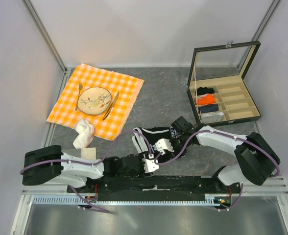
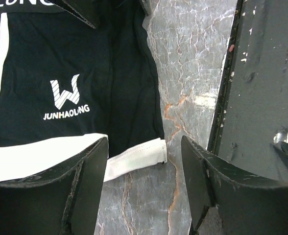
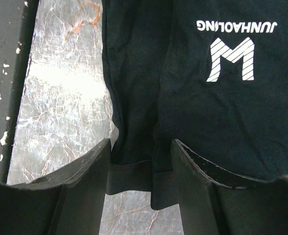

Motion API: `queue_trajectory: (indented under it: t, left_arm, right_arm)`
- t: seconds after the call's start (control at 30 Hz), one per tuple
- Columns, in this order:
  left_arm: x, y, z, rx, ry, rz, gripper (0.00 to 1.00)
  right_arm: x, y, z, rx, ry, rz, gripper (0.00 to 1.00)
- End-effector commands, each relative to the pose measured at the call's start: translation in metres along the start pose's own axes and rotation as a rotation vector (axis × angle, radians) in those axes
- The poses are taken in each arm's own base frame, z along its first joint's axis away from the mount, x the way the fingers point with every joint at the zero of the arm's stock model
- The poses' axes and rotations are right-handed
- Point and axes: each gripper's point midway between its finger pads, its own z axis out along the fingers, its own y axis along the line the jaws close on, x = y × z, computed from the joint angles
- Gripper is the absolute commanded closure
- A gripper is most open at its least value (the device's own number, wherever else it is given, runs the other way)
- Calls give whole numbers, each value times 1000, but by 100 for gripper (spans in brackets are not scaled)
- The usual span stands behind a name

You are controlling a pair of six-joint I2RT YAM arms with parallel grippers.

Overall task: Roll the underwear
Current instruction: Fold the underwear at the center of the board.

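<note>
The underwear [image 1: 150, 132], black with white trim and a JUNHAOLUNG logo, lies flat on the grey marble table just ahead of the arm bases. My left gripper [image 1: 151, 165] is open at its near edge. In the left wrist view the white-trimmed corner [image 2: 134, 159] lies just ahead of the gap between the open fingers [image 2: 87, 183]. My right gripper [image 1: 164, 144] is open over the garment's right side. In the right wrist view its fingers [image 3: 83, 181] straddle a black hem [image 3: 134, 169] of the underwear [image 3: 217, 98] without closing on it.
An orange checked cloth [image 1: 127, 95] at the back left holds a plate [image 1: 94, 100], fork and knife. A crumpled white tissue [image 1: 84, 133] lies at its near edge. An open compartment box [image 1: 247, 105] with rolled garments stands at the back right. A black rail [image 2: 261, 88] runs along the near edge.
</note>
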Motion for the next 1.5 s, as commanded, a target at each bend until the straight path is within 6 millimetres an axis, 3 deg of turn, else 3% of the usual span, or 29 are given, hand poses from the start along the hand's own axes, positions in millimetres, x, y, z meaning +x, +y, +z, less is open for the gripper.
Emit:
queue_trajectory:
  t: [0.0,0.33,0.43,0.67,1.17,1.47]
  left_arm:
    - [-28,13,8,-63,-67,89,31]
    - [-36,17,12,-90,-87,144,30]
    - [-31,18,15,-91,-73,158,31]
    - [-31,12,18,-64,-77,167,31]
    - [-39,-7,13,44,-115,124,31]
    - [-17,-3,28,5,-22,146,30]
  right_arm:
    - [3,-2,4,5,8,-4,42]
    - [4,3,8,-41,14,37,73]
    - [-1,4,7,-64,-4,57,77]
    - [-11,6,1,-110,-57,109,80]
    - [-12,7,-3,-172,-94,197,81]
    - [-11,7,-7,-186,-108,225,81]
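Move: The near end of the underwear's waistband lies right at the right hand's open fingertips, about 1 cm below. From there the white W logo is some 4 cm ahead and 7 cm left. The left hand has the white-hemmed near-left corner about 1 cm back, 1 cm to its right and 2 cm below; from this hand the logo is roughly 9 cm ahead and 3 cm right. Close the right gripper on the near end of the waistband, sinking less than 1 cm, then keep the pinch while drawing it back about 1 cm and tilting the fingertips some 15 degrees towards the base. Keep the left gripper open, easing it forward about 1 cm, then back again, working about 2 cm to the right around the white-hemmed corner without closing. ##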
